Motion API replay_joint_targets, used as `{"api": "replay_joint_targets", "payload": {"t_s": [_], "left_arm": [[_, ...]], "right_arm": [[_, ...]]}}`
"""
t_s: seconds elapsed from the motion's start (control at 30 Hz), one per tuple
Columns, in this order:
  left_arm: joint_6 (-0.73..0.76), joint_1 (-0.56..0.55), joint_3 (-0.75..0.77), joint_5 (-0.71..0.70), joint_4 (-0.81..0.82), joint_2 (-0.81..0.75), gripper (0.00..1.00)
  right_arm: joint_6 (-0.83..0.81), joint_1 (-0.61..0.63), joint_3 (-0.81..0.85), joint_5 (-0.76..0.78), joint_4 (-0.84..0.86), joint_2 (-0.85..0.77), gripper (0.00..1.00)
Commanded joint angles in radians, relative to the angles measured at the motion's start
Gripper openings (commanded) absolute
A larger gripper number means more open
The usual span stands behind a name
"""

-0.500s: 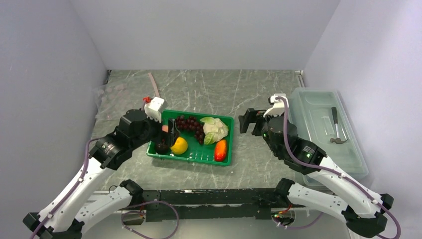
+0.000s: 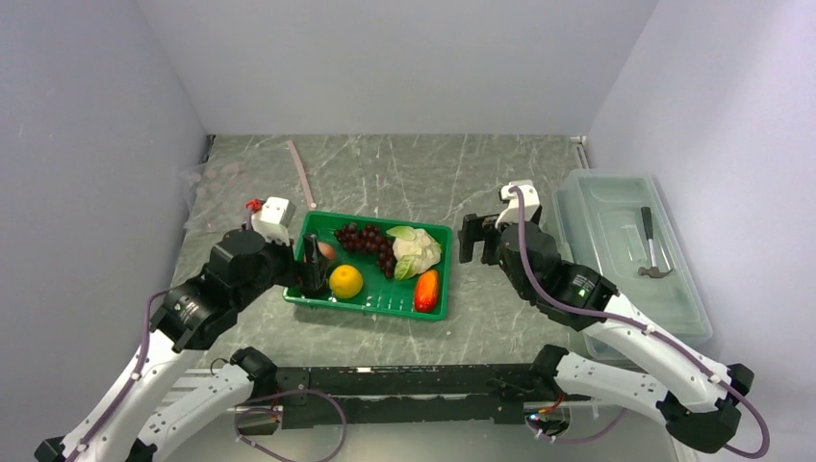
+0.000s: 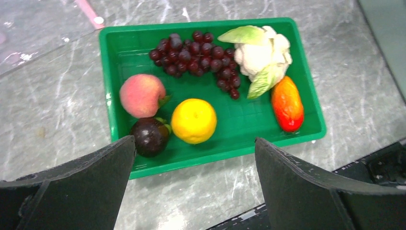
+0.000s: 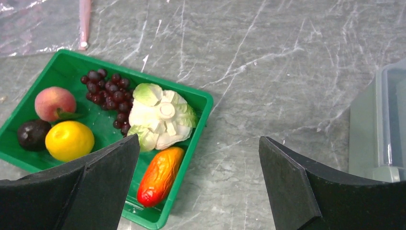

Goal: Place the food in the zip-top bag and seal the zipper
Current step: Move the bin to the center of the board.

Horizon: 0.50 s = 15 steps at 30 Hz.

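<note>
The food lies in a green tray (image 2: pixel 385 310): a dark grape bunch (image 3: pixel 194 52), a pale cauliflower (image 3: pixel 261 55), a yellow lemon (image 3: pixel 193 120), a red-orange oblong fruit (image 3: pixel 287 103), a pink peach (image 3: pixel 142 95) and a small dark round fruit (image 3: pixel 150 136). The zip-top bag (image 2: pixel 216 188) lies flat at the back left, its pink zipper (image 2: pixel 301 173) pointing toward the tray. My left gripper (image 2: pixel 313 269) hangs open over the tray's near-left corner, holding nothing. At the tray's right, over bare table, my right gripper (image 2: pixel 478 236) is open and empty.
A large clear lidded box (image 2: pixel 630 250) with a grey hammer (image 2: pixel 654 248) inside stands along the right wall. Grey walls close in the left, back and right sides. Both arm bases sit at the near edge.
My left gripper has drawn back toward the near left, over the tray's near-left corner. The right gripper has turned slightly in place. The food has not moved.
</note>
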Motion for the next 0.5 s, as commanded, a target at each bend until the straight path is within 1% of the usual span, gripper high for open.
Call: {"api": "replay_joint_targets", "payload": {"t_s": [0.0, 0.07, 0.17, 0.27, 0.47], "left_arm": [[-0.045, -0.003, 0.010, -0.133, -0.071, -0.007, 1.00], [-0.056, -0.003, 0.015, -0.151, -0.085, -0.006, 1.00], [-0.046, -0.003, 0.008, -0.124, -0.068, -0.018, 1.00], [-0.046, -0.002, 0.008, -0.128, -0.069, -0.028, 1.00], [-0.043, -0.003, 0.002, -0.122, -0.070, -0.040, 1.00]], "right_arm": [[-0.062, 0.004, 0.030, -0.057, 0.029, 0.002, 1.00], [-0.069, 0.004, 0.039, -0.079, 0.036, 0.018, 1.00], [-0.090, 0.004, 0.063, -0.122, 0.039, 0.053, 1.00], [-0.128, 0.004, 0.081, -0.171, 0.045, 0.094, 1.00], [-0.171, 0.004, 0.143, -0.314, 0.056, 0.198, 1.00]]}}
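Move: The green bin's middle lies about 21 cm to the right hand's left, 3 cm ahead and 23 cm below; its cauliflower is 12 cm left and 5 ahead, the red-orange fruit 10 cm left and 4 back. From the left hand the bin's middle lies some 10 cm right, 5 ahead and 21 below, with the dark fruit about 1 cm left and 3 ahead, the yellow fruit 5 cm right and 3 ahead. The bin is being approached from above by both open hands. The right goes about 5 cm left to over its right end, speeding up and sinking slightly, while turning some 13 degrees counter-clockwise; the left eases 2.5 cm left towards the bin's left end, dipping about a centimetre and slowing, with a small counter-clockwise turn. Neither touches anything. ##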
